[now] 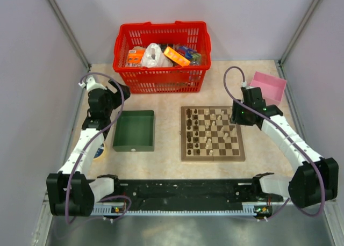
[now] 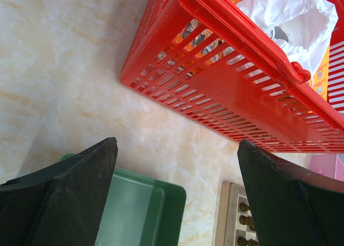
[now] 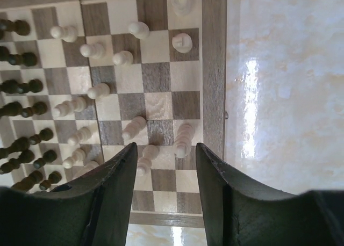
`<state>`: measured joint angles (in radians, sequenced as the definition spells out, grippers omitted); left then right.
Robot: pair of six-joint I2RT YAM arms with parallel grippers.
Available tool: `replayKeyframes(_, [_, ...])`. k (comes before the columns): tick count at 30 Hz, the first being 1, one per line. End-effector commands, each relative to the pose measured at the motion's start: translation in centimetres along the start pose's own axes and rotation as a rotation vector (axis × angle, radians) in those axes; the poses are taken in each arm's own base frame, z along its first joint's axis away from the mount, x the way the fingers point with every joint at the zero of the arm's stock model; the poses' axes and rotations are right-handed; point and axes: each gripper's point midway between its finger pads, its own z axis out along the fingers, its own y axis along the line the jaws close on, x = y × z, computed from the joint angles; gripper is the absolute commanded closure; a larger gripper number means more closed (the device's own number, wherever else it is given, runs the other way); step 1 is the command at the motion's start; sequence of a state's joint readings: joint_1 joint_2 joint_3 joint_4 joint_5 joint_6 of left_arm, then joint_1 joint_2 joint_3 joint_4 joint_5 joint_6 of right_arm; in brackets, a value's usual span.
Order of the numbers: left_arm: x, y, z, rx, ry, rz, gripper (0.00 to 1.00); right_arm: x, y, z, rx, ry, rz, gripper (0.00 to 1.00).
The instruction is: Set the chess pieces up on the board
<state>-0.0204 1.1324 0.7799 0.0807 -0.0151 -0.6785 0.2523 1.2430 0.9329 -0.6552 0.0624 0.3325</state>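
Note:
The board (image 1: 213,157) lies right of the table's centre, with dark and pale chess pieces (image 1: 207,125) standing on it. In the right wrist view the dark pieces (image 3: 21,87) line the left side and the pale pieces (image 3: 94,50) are spread over the middle and right. My right gripper (image 3: 166,146) hovers open over the board's right rim (image 3: 214,69), with nothing between its fingers. A tall pale piece (image 3: 183,138) stands just past the fingertips. My left gripper (image 2: 177,144) is wide open and empty, above the table between the green tray and the basket.
A red basket (image 1: 161,55) full of packets stands at the back. A green tray (image 1: 134,130) lies left of the board, and a pink tray (image 1: 267,86) sits at the back right. A blue roll (image 1: 100,151) lies near the left arm.

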Motion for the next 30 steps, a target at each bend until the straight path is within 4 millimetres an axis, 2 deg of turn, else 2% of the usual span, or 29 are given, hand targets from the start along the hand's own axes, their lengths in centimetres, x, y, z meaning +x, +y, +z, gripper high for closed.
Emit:
replayKeyframes(1, [-1.1,-0.7,0.0,0.037,-0.047,-0.005,0.01,-3.6,1.5,-3.1,-0.070,-0.120,0.028,0.52])
replayKeyframes(4, [-1.0,-0.7,0.2,0.039,-0.044,-0.008,0.01,-3.2,3.1,-3.5,-0.113,-0.107,0.011,0.52])
replayKeyframes(9, [-1.1,-0.7,0.1,0.039,-0.046,-0.007,0.01,-0.6,5.1,-2.8,-0.131,-0.044,-0.037,0.52])
replayKeyframes(13, [-1.1,-0.6,0.0,0.038,-0.045,-0.006,0.01,1.6,5.0,-1.9,-0.115,0.015,-0.031,0.52])
replayKeyframes(18, [-1.1,-0.6,0.0,0.038,-0.047,-0.010,0.01,3.4,4.3,-1.1,-0.075,0.072,-0.050,0.52])
replayKeyframes(25, [-1.0,-0.5,0.1,0.036,-0.048,-0.014,0.01,4.8,3.8,0.4,-0.045,0.134,-0.067,0.53])
replayKeyframes(30, [-1.0,-0.5,0.0,0.038,-0.047,-0.012,0.01,5.1,4.1,1.2,-0.055,0.143,-0.069,0.58])
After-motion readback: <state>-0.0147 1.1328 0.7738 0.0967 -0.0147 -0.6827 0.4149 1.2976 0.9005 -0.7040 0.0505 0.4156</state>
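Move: The pale chess piece that the right hand goes for stands about 4 cm back, 4 cm to the left and 6 cm below it. The piece already set down is some 2 cm back and straight below; another pale piece is level and 5 cm left, while a small pale one stands about 8 cm left of the target. From the left hand, the target is roughly 45 cm right, 14 cm back and 18 cm below. The right hand, already clear of the piece it has set down, first rises another 3 cm and arcs about 5 cm to the left over the board, its wrist tipping the fingers slightly outward and turning a little counter-clockwise. It then draws back about 4 cm and sinks some 6 cm onto the next pale piece, the fingers tipping more steeply down and staying about half open until the tips come either side of the piece's head, with no grip yet. ##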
